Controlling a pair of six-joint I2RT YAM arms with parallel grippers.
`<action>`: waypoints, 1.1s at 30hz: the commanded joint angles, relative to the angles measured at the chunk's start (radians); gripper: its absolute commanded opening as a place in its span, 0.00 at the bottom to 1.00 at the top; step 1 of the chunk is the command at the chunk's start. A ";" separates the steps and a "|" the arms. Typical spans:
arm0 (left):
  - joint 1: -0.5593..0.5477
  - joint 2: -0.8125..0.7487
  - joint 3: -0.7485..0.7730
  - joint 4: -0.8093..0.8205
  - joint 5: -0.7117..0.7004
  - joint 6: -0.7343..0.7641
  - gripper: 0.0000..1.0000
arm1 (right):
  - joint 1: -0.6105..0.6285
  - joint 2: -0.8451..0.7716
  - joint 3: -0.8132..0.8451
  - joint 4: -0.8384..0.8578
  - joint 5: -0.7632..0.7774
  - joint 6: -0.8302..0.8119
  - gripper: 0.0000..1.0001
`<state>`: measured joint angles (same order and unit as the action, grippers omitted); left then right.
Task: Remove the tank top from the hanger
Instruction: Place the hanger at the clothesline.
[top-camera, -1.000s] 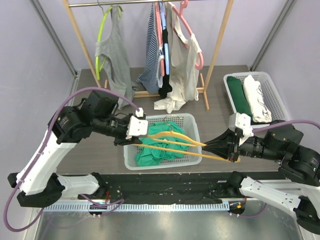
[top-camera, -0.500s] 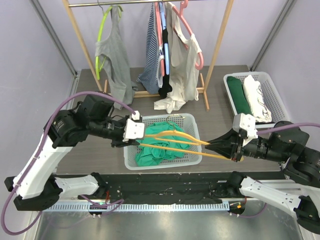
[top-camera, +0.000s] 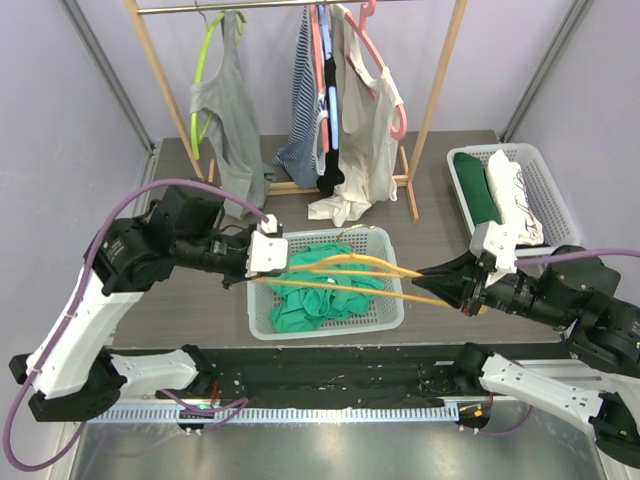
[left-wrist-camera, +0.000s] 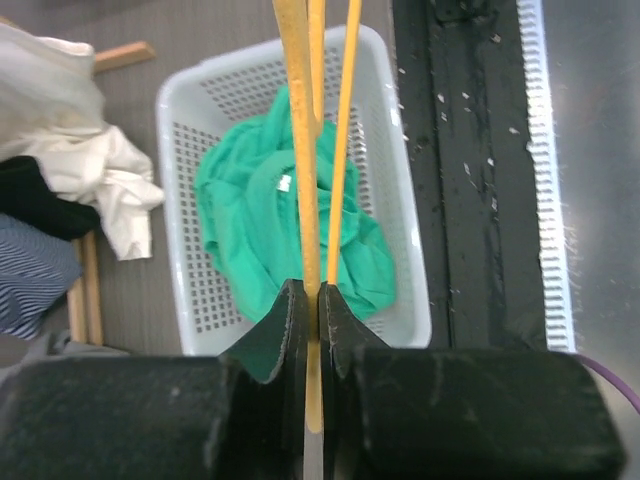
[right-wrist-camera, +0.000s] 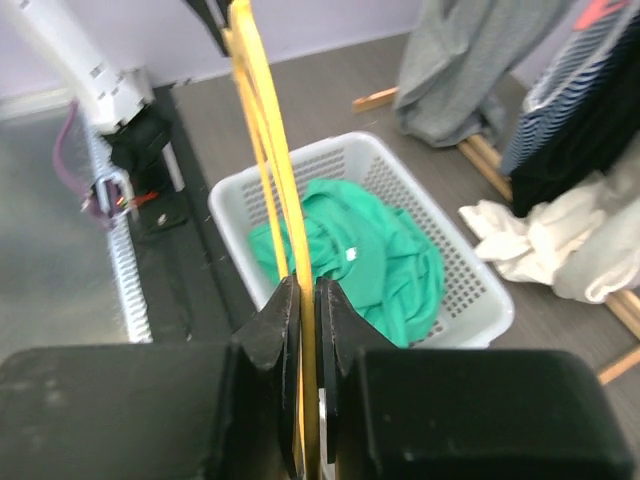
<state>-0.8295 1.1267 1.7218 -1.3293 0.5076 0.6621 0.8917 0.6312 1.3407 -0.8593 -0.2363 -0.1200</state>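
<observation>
A yellow hanger (top-camera: 350, 280) is stretched level above the white basket (top-camera: 390, 320), held at both ends. My left gripper (top-camera: 262, 277) is shut on its left end, the bar pinched between the jaws (left-wrist-camera: 313, 295). My right gripper (top-camera: 437, 285) is shut on the right end (right-wrist-camera: 306, 285). The green tank top (top-camera: 315, 300) lies crumpled in the basket under the hanger (left-wrist-camera: 308, 150), off it as far as both wrist views show (left-wrist-camera: 260, 230) (right-wrist-camera: 380, 260).
A wooden clothes rack (top-camera: 430, 110) stands behind the basket with a grey top on a green hanger (top-camera: 225, 110) and several garments on pink hangers (top-camera: 365, 120). A white garment (top-camera: 340, 207) lies at its foot. A second basket (top-camera: 545, 175) with folded clothes sits at the right.
My left gripper has closed on the hanger's left end. The hanger has lifted slightly off the green top, and the right gripper has shifted a little to the right with it.
</observation>
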 joint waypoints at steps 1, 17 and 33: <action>0.020 -0.010 0.119 -0.243 -0.026 -0.053 0.00 | -0.008 -0.033 -0.049 0.275 0.385 0.069 0.19; 0.197 -0.114 0.348 0.034 -0.251 -0.300 0.00 | -0.007 -0.031 -0.041 0.378 0.657 0.056 0.64; 0.408 -0.237 0.438 0.234 -0.592 -0.378 0.00 | -0.008 -0.027 -0.055 0.382 0.647 0.046 0.64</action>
<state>-0.4503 0.8993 2.1323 -1.2533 0.0574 0.2932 0.8860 0.6022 1.2728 -0.5228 0.4091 -0.0589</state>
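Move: The yellow hanger is stretched between both grippers, its middle about 10 cm right of the left hand and 10 cm left of the right. The clothesline's bare left end is some 28 cm ahead of the left hand, 11 cm left and 13 cm higher; from the right hand, 30 ahead and 33 left. The lime hanger hangs 28 ahead and 6 left of the left hand, the blue hanger 28 ahead and 9 right; the basket is 6 ahead, 9 right, well below. The empty yellow hanger, still pinched at one end by the left fingers, is lifted about 17 cm and carried some 15 cm left, while that wrist swings roughly 50 degrees counter-clockwise, sweeping the free end forward towards the clothesline. The right fingers open and let go of the other end; that hand draws off about 9 cm forward, then also right and up, turning clockwise, and stops well before the left does. ##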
